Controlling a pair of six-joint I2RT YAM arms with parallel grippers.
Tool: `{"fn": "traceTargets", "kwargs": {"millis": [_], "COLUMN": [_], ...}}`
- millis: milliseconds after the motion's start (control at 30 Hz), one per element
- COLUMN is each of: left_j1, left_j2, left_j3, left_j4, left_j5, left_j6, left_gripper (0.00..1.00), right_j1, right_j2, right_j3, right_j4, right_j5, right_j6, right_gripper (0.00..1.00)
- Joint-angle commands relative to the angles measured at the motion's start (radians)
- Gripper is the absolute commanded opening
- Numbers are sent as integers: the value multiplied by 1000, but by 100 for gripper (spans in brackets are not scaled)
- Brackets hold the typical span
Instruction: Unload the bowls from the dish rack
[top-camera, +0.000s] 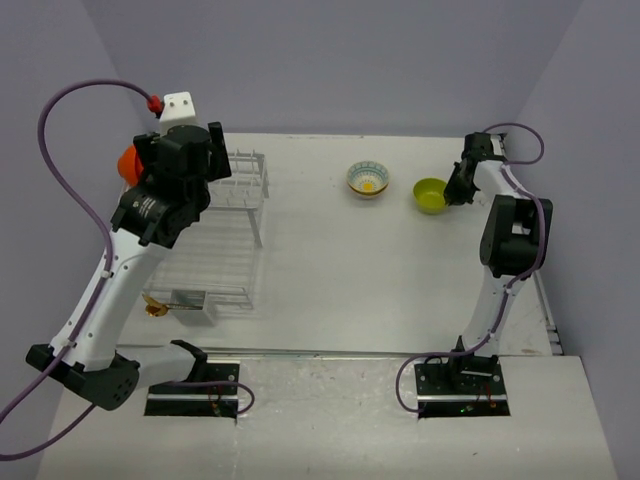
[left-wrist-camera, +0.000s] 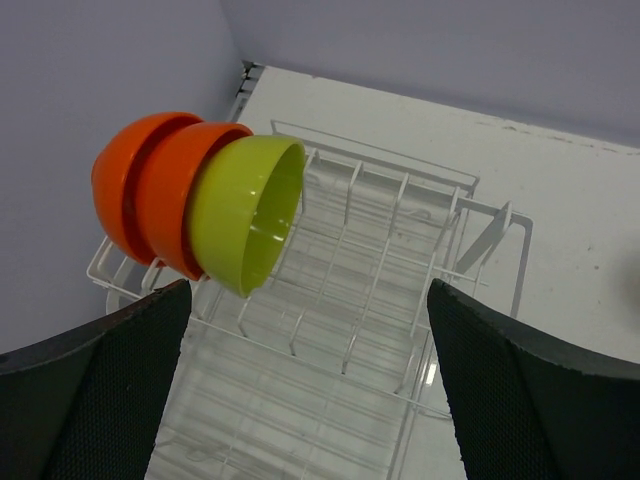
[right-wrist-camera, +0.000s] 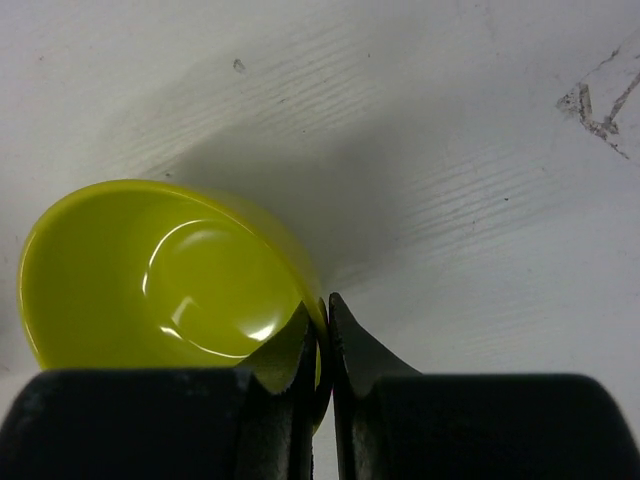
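Observation:
The dish rack (top-camera: 235, 238) (left-wrist-camera: 385, 170) stands at the table's left. At its far-left end two orange bowls (left-wrist-camera: 150, 190) and a lime-green bowl (left-wrist-camera: 245, 215) stand nested on edge between the prongs; only an orange one (top-camera: 128, 163) shows from above. My left gripper (left-wrist-camera: 310, 292) (top-camera: 188, 160) hovers over the rack, open and holding nothing, just right of the bowls. A bowl (top-camera: 368, 180) with a pale blue-green patterned inside and a yellow centre sits on the table. To its right is another lime-green bowl (top-camera: 430, 195) (right-wrist-camera: 160, 275), with my right gripper (right-wrist-camera: 326, 305) (top-camera: 458, 186) shut on its rim.
The rack's cutlery holder (top-camera: 190, 299) is at its near-left corner, with a brownish utensil (top-camera: 157, 306) sticking out to the left. Purple walls close in the table on the left, back and right. A purple cable (top-camera: 75, 190) loops beside the left arm.

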Motion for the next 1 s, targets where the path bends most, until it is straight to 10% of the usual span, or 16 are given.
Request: {"fn": "traceTargets", "kwargs": {"millis": [0,167,367,733,967], "left_j1": [7,7,7,9,15], "left_j2": [-39,-34,-1,228,348], "left_j3": [3,-20,-15,184,264], "left_j4": [14,20,-5,-157,-218], "left_j5": [24,26,9,-217,-439], "left_j6": [24,25,35,100,110], "left_gripper": [100,100,100,98,67], "right_j1": [-3,-5,-9,144,198], "right_j2": [3,-3,-100,-630,-684], "right_j3": [70,43,-22,-226,-324], "right_j4": [25,28,29,133,206], "right_j5": [-12,-29,-10,-39,-265], "right_j6": [12,18,22,-21,-25], "right_gripper": [9,25,69,87,84]}}
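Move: The green bowl on the table is pinched at its right rim by the right hand; its middle is about 6 cm left and 1 cm ahead of that hand, 2 cm lower. The patterned bowls stand some 28 cm left and 6 cm ahead. The rack's green bowl lies about 11 cm ahead, 8 cm left and 13 cm below the left hand, with the near orange bowl 5 cm left of it and level, the far orange bowl 10 cm left. The table's green bowl is let go as the right fingers spread off its rim; that hand then lifts away about 25 cm, swinging left and slightly back while the wrist tips up some 40 degrees. Towards the rack's green bowl the left hand, after a near standstill, eases forward and down, slightly left, tilting down and rolling its left side up, its wide-open fingers narrowing a little. ##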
